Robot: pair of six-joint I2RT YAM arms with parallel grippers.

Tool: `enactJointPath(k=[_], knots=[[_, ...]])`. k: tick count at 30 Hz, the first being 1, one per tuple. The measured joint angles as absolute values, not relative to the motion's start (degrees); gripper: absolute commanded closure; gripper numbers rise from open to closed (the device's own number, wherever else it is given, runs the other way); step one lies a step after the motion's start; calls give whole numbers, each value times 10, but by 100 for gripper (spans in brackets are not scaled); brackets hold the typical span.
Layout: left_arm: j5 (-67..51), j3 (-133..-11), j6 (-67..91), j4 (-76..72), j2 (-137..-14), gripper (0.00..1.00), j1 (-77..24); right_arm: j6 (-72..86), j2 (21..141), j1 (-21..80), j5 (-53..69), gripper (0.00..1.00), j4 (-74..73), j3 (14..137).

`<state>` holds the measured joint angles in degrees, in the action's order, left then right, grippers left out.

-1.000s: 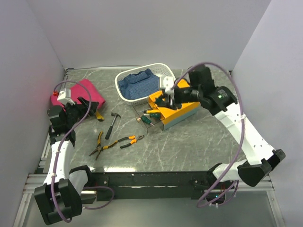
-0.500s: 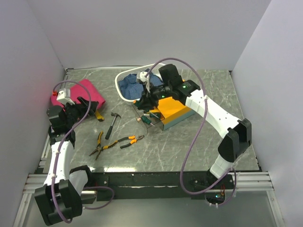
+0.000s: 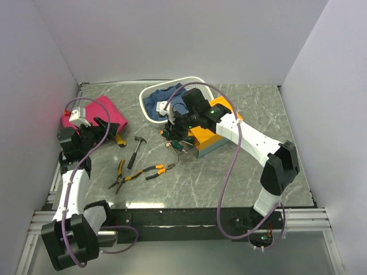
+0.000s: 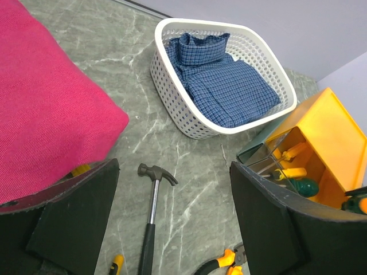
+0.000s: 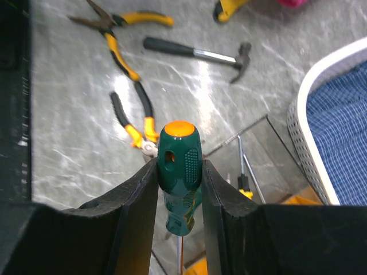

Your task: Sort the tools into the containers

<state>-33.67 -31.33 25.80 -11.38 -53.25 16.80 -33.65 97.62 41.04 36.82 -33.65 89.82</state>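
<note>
The orange-yellow container (image 3: 205, 136) sits mid-table with its clear drawer (image 3: 179, 146) pulled out toward the left. My right gripper (image 3: 175, 129) hangs over that drawer, shut on a green screwdriver (image 5: 179, 172) with an orange cap, its shaft pointing down. Yellow-handled tools (image 5: 243, 186) lie in the drawer (image 5: 258, 149). On the table to the left lie a hammer (image 3: 136, 150), orange-handled pliers (image 3: 152, 171) and needle-nose pliers (image 3: 118, 172). My left gripper (image 3: 100, 129) is open and holds nothing. In the left wrist view it (image 4: 174, 166) hovers above the pink cloth's edge.
A white basket (image 3: 150, 109) holding a blue checked cloth (image 3: 163, 100) stands behind the container. A pink cloth (image 3: 103, 112) lies at the far left, with a yellow-handled object (image 3: 120, 139) poking out beneath it. Grey walls close in the left, back and right sides.
My right arm has swung left from above the container's lid to over the pulled-out drawer. The left arm and the loose tools have not moved.
</note>
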Motion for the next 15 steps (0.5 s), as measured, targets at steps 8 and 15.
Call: enactJointPath(k=[8,15], knots=[[-337,-313,258,-117,-536,15,168,-386,993,415,305,56,-346,893],[-337,-314,262,-131,-552,16,167,-399,1044,437,214,35,-420,947]])
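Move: The right hand already holds a green screwdriver; the open clear drawer's middle lies about 3 cm ahead of it, 4 cm to its right and 12 cm below. From this hand, the yellow box is some 10 cm ahead and 17 cm right, the white basket 20 cm straight ahead, and the orange-black cutters 7 cm back and 4 cm left. From the left hand, the drawer is roughly 2 cm back, 27 cm right and 11 cm lower. Downwards by about 5 cm, and a couple of centimetres forward with a slight shift right, the right hand lowers the green screwdriver into the open clear drawer. The wrist tips the left-pointing fingers some 15 degrees further down, and near the bottom they open and let go of the screwdriver. ##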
